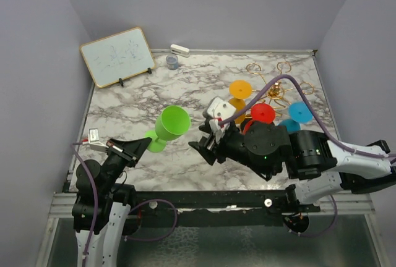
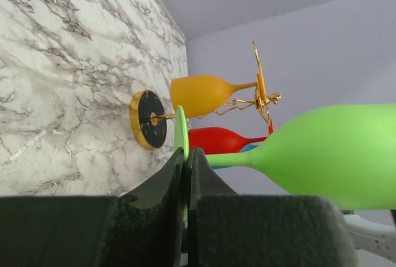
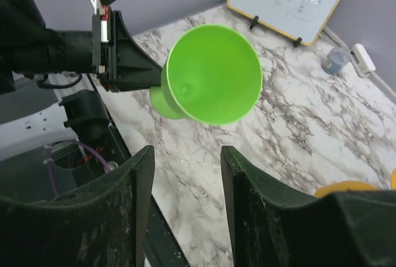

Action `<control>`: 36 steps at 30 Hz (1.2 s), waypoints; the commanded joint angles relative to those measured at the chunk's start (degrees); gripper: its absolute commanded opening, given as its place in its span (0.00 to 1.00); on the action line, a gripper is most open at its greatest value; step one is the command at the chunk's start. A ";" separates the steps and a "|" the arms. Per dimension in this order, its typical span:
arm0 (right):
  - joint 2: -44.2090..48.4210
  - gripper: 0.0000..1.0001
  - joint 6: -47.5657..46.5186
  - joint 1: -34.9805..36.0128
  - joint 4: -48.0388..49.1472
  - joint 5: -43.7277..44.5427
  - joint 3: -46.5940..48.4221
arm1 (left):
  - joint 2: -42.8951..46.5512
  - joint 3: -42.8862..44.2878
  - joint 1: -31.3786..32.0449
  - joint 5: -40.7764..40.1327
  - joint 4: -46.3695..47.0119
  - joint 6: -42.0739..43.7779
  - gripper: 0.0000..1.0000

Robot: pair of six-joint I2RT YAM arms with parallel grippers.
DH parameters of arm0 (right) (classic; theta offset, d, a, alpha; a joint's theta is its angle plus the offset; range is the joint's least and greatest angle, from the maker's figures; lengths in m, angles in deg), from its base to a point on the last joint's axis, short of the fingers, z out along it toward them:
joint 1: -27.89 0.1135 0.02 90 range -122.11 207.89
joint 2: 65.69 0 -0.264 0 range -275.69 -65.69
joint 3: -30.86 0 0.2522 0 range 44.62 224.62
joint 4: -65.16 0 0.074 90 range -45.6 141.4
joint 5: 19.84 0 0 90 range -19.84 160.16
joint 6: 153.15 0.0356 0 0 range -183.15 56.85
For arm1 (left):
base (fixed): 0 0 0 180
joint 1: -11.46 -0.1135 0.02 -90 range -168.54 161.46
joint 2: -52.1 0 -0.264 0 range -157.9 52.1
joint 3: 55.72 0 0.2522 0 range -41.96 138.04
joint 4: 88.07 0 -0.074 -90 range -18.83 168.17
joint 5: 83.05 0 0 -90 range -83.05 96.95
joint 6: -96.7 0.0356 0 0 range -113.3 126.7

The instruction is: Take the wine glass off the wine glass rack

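A green wine glass (image 1: 172, 122) hangs tilted above the marble table, off the rack. My left gripper (image 1: 143, 145) is shut on the edge of its round foot; in the left wrist view the green glass (image 2: 334, 156) stretches right from my left gripper (image 2: 187, 159). Just right of the bowl, my right gripper (image 1: 207, 143) is open and holds nothing. In the right wrist view the glass's mouth (image 3: 213, 75) faces my right gripper (image 3: 185, 156) from a short way off. The gold wine glass rack (image 1: 272, 88) at the back right holds an orange glass (image 1: 240, 89), a red glass (image 1: 262, 113) and a blue glass (image 1: 300, 111).
A small whiteboard (image 1: 117, 55) leans at the back left. A grey-blue cup (image 1: 172, 62) and a white block (image 1: 179, 49) sit by the back wall. The rack's black, gold-rimmed base (image 2: 148, 119) stands on the marble. Walls close in the table on three sides.
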 commanded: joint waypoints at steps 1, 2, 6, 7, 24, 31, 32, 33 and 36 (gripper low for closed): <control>-4.22 0.47 -1.19 -8.08 -1.35 -7.89 10.70 | 0.99 0.79 -0.03 -1.35 -0.90 1.85 0.00; -5.74 0.48 -1.41 -10.64 -1.65 -11.09 13.01 | 0.98 0.94 -0.10 -1.35 -1.03 2.11 0.00; -13.29 0.48 -2.87 -17.35 -3.87 -15.53 22.14 | 0.97 1.47 -0.07 -1.75 -2.14 3.38 0.00; -15.08 0.49 -2.40 -20.08 -5.36 -18.91 25.14 | 0.97 1.59 -0.09 -1.99 -2.37 3.56 0.00; -15.78 0.48 4.48 -39.47 -9.28 -59.74 20.27 | 0.97 -0.35 -0.11 -2.30 -1.13 4.22 0.00; -14.40 0.47 3.61 -39.46 -9.21 -57.44 15.27 | 0.97 -0.78 -0.10 -2.48 -0.14 3.69 0.00; -14.48 0.47 3.56 -39.46 -8.76 -58.06 14.58 | 0.97 -0.76 -0.11 -2.50 -0.21 3.71 0.00; -14.64 0.47 3.55 -39.46 -8.32 -58.74 13.98 | 0.97 -0.78 -0.11 -2.50 -0.27 3.69 0.00; -15.52 0.45 3.60 -39.47 -7.37 -60.06 13.08 | 1.05 -0.68 -0.11 -2.57 -0.31 3.84 0.00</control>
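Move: The green wine glass is held by its foot in the left hand; its bowl's middle lies about 3 cm ahead, 5 cm right and 10 cm above that hand. From the empty right hand, the bowl is roughly 8 cm ahead, 7 cm left and 7 cm lower. Still racked and some 15 cm below the right hand are the yellow glass, 20 cm ahead and 12 cm right, and the red glass, 13 cm ahead and 18 cm right. Forward in a quick upward arc, the right hand sweeps about 17 cm past the green bowl, then swings back some 7 cm and sinks to the bowl's right side, fingers staying half open. Its wrist turns about 30 degrees, so the fingers point nearly straight left and more steeply down. The left hand keeps pinching the glass's foot, sinking slightly. ##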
